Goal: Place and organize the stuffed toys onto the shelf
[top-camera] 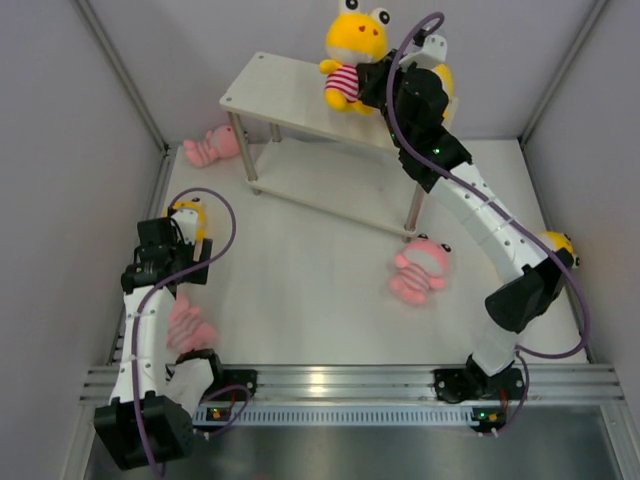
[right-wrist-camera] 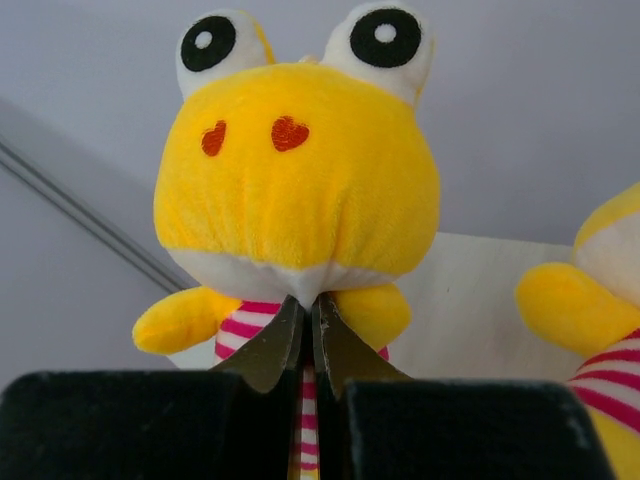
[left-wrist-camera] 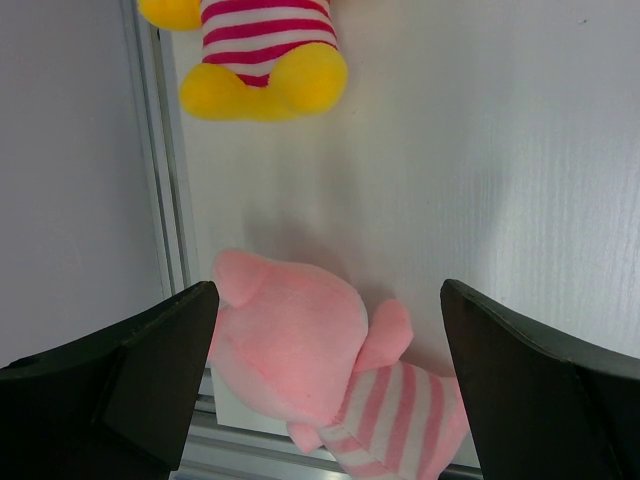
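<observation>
The shelf (top-camera: 285, 85) stands at the back of the table. A yellow stuffed toy (top-camera: 352, 55) is upright over its top board, and my right gripper (top-camera: 372, 82) is shut on it. In the right wrist view that gripper (right-wrist-camera: 308, 310) pinches the toy (right-wrist-camera: 300, 170) just under its chin. A second yellow toy (right-wrist-camera: 600, 300) sits to its right on the board (right-wrist-camera: 470, 300). My left gripper (left-wrist-camera: 328, 300) is open, hanging over a pink toy (left-wrist-camera: 300, 350) that lies between its fingers, untouched. Another yellow toy (left-wrist-camera: 260, 60) lies beyond it.
One pink toy (top-camera: 210, 148) lies left of the shelf by the wall. Another pink toy (top-camera: 420, 268) lies mid-table in front of the shelf's right leg. A yellow toy (top-camera: 558, 245) peeks out behind the right arm's elbow. Walls close in on both sides.
</observation>
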### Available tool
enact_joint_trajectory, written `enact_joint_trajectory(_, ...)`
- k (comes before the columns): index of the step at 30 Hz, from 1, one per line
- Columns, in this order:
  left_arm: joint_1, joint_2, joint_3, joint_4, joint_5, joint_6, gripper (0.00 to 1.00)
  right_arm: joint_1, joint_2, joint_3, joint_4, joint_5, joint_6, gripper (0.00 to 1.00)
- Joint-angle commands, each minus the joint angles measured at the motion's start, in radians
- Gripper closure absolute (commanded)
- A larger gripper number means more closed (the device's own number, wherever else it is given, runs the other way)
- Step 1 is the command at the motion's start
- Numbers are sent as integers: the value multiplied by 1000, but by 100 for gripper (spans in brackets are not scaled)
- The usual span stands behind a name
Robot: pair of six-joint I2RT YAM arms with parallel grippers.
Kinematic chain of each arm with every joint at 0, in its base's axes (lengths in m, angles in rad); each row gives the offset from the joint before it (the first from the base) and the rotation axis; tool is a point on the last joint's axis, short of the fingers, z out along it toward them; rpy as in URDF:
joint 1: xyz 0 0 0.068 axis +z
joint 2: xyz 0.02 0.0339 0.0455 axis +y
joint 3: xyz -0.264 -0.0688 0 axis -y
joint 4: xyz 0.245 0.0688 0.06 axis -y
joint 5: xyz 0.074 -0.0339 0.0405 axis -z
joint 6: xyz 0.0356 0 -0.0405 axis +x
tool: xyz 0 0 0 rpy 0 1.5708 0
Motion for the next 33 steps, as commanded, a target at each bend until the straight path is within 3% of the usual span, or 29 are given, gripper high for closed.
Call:
enact_joint_trajectory(1,3,-18,16,1,-4,11,1,23,-36,-37,92,55,45,100)
enact_joint_trajectory(8,4,-18,16,1,-4,11,1,25,-50,-83,98,62,42,98)
enact_joint_trajectory(15,3,-18,16,1,1,14,1,25,-59,-109,113,53,32,69)
enact_joint_trajectory(23,4,-15,11,3,2,14,1,26,-93,-149,153,53,-2,66)
enact_joint_trajectory(26,3,-15,11,1,1,16,1,38,-108,-145,179,-28,-106,57)
enact_joint_trajectory(28,3,-17,11,1,-4,16,1,55,-122,-116,167,-100,-241,44)
enact_joint_trajectory(30,3,-20,11,1,-4,14,1,63,-134,-87,71,-227,-329,31)
enact_joint_trajectory(33,3,-18,11,1,1,14,1,67,-168,-74,-52,-303,-473,21)
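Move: The yellow toy is already held at its neck in the right hand. Its place, the free middle of the shelf's top board, lies about 12 cm below that hand, some 2 cm ahead and 2 cm left. The first yellow toy sits about 12 cm to the hand's right and 2 cm ahead, and the board's left end some 20 cm left and 5 cm ahead. From the left hand the place is roughly 31 cm right, 24 cm ahead and 22 cm higher. The yellow toy is lowered about 4 cm onto the shelf's top board, beside the first one, and the right hand's fingers spread to about three quarters open, letting go of its neck. The hand then backs off some 3 cm, drifting left and slightly up, rolling about 15 degrees with its left side dipping. ##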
